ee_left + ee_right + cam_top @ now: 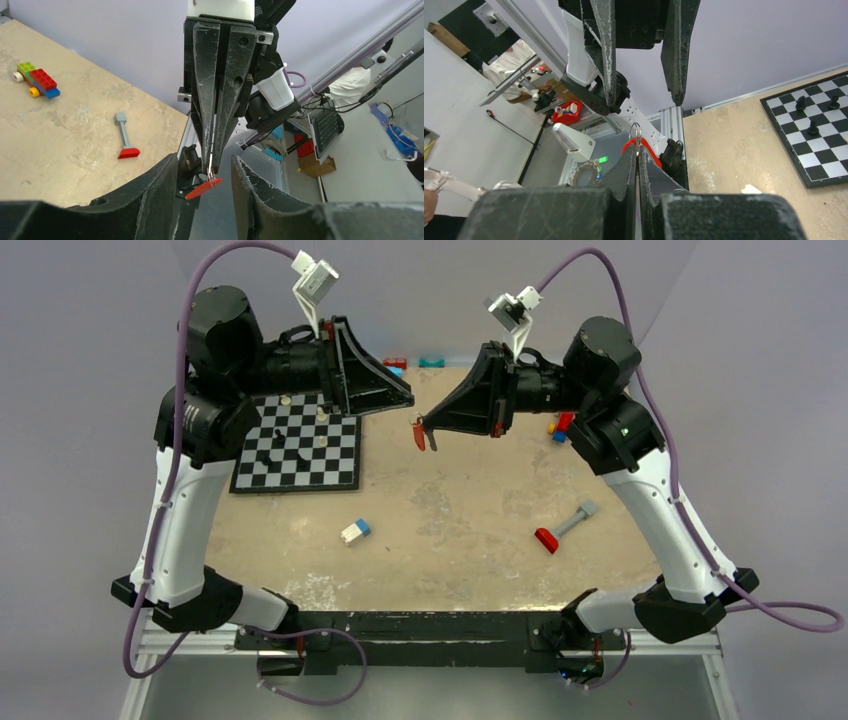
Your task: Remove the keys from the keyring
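A thin metal keyring [636,131] with a flat red key [202,189] hanging from it is pinched in my right gripper [637,150], which is shut on the ring in mid-air above the table's middle. In the top view the red key [420,437] dangles below the right gripper [422,423]. My left gripper [204,160] faces it tip to tip and is open. Its two fingers [150,200] stand either side of the key without touching it. From the right wrist view the left gripper [644,105] hangs just above the ring with its jaws apart.
A chessboard [300,445] with several pieces lies at the back left under the left arm. A white and blue block [355,531], a grey and red piece [565,527] and a toy brick car [562,427] lie on the sandy tabletop [470,510].
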Motion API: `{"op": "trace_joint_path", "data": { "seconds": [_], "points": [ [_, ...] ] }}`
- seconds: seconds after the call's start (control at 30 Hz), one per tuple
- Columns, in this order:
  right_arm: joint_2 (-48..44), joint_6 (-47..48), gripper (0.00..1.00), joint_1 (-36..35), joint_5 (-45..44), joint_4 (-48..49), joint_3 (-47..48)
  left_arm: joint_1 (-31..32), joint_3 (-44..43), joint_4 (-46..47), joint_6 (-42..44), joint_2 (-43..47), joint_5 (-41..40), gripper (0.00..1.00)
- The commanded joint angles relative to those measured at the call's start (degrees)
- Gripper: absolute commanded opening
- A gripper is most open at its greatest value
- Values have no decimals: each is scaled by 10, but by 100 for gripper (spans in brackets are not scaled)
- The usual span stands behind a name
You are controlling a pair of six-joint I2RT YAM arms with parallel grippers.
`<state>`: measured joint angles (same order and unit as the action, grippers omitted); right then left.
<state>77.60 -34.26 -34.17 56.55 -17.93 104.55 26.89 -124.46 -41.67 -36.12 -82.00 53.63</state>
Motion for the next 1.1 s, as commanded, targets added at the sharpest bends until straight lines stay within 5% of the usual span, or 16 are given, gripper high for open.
{"op": "trace_joint_path", "data": {
  "seconds": [0.0,1.07],
  "points": [
    [-10,10,0,1,13,5,13,-4,13,8,8,17,32,46],
    [12,10,0,1,21,22,17,11,29,-29,40,10,17,26]
  ]
}}
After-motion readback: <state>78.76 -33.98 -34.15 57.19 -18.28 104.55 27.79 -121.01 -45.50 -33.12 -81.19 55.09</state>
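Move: The keyring, pinched in the right fingertips, lies about 3 cm below the left hand point, some 2 cm to its right and about 1 cm back. The red key hangs about 2 cm under the ring, and the grey key hangs beside it, about 1 cm farther right and roughly 6 cm below the left hand. From the right hand point, the ring stands out about 1 cm to the left, at about the same height and depth. The left hand, pointing right at the tips of the other gripper, sinks about 2.5 cm towards the keyring, quickly at first and then easing off, with barely any tilt, while its fingers draw in from half open to about a quarter open, one on the forward side of the ring and one on the near side. The right hand keeps its pinch on the ring and holds nearly still, dipping less than 1 cm at the very end; whether the left fingers touch the ring yet can't be seen. ##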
